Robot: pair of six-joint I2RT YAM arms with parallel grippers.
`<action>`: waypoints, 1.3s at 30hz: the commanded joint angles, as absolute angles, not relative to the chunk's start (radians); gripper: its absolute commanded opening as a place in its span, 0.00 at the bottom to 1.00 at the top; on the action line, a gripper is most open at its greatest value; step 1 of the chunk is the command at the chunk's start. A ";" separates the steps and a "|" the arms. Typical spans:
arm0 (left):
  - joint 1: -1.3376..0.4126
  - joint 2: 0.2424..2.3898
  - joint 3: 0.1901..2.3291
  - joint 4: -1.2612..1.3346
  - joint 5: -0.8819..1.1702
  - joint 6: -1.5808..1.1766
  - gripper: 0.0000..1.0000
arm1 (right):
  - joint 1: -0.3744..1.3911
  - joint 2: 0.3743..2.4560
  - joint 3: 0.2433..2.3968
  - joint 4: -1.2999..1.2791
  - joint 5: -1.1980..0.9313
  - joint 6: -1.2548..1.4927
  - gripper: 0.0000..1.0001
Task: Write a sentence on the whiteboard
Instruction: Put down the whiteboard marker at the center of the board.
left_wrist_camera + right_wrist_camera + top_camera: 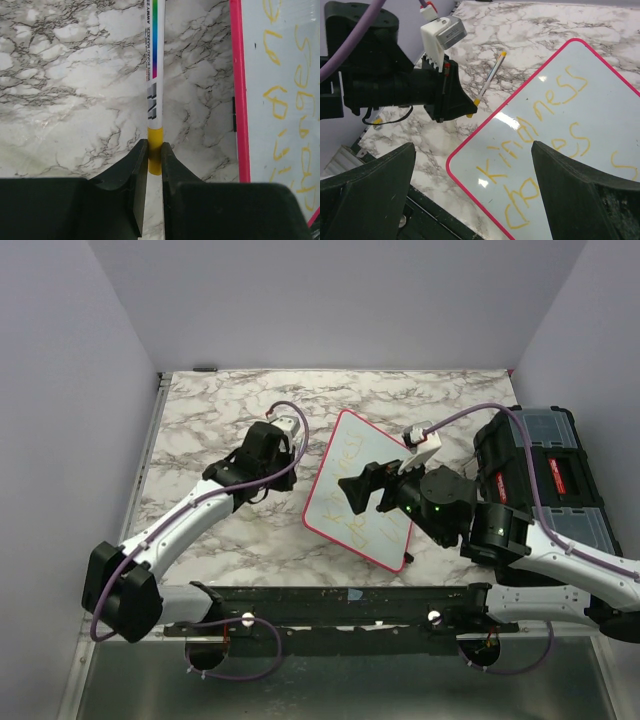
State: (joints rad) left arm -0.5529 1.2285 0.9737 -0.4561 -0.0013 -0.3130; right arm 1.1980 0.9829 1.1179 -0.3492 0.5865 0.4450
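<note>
The whiteboard [338, 508], white with a pink-red frame, lies tilted on the marble table [200, 410] between the two arms. The sentence [536, 119] runs across it in three lines of yellow handwriting, also showing in the left wrist view [287, 102]. My left gripper [154, 156] is shut on the yellow end of a white marker [153, 75] just left of the board's frame [238, 90]. The marker [489, 77] points away from the jaws. My right gripper [472, 145] hangs wide open above the board's middle, holding nothing. From above, it [365, 485] covers part of the board.
A black toolbox [545, 475] with red latches stands at the right edge, beside the right arm. A dark rail [330, 600] runs along the table's near edge. Pale walls close in the back and sides.
</note>
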 commanded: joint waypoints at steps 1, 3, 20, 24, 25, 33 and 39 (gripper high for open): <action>-0.527 1.346 1.030 -0.388 0.128 -0.370 0.00 | 1.205 0.954 1.100 -0.374 0.628 0.458 1.00; -0.525 1.403 1.051 -0.376 0.159 -0.381 0.00 | 1.206 0.949 1.096 -0.379 0.633 0.456 1.00; -0.516 1.688 1.101 -0.330 0.226 -0.433 0.00 | 1.205 0.941 1.080 -0.396 0.638 0.454 1.00; -0.513 1.695 1.098 -0.330 0.236 -0.434 0.05 | 1.205 0.948 1.080 -0.396 0.631 0.454 1.00; -0.512 1.696 1.097 -0.332 0.238 -0.435 0.09 | 1.204 0.949 1.080 -0.396 0.631 0.456 1.00; -0.502 1.662 1.082 -0.321 0.236 -0.427 0.66 | 1.205 0.948 1.087 -0.403 0.626 0.459 1.00; -0.483 1.610 1.081 -0.345 0.214 -0.416 0.81 | 1.205 0.952 1.096 -0.413 0.623 0.460 1.00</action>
State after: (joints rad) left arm -0.4984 1.6775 1.0878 -0.3393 0.2203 -0.4313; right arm 1.1980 0.9489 1.0901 -0.3931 0.6109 0.4458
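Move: My left hand holds the marker by its yellow end. The bare table spot where I will lay that end is about 5 cm ahead, 5 cm to the right and 12 cm below. From my left hand, the whiteboard's middle lies about 14 cm right and 3 cm back; the board's near left corner is about 9 cm back, 2 cm right, and its far corner some 17 cm ahead, 11 cm right. From my right hand, that spot is roughly 12 cm ahead, 8 cm left and 29 cm below. I lower the marker to the marble just left of the whiteboard, not onto it: my left hand sinks nearly 10 cm, going about 5 cm right towards the board's left edge and a little forward, while the wrist tips some 20 degrees further down. Once low, I stay there, open my fingers wide and let go of the yellow end. ##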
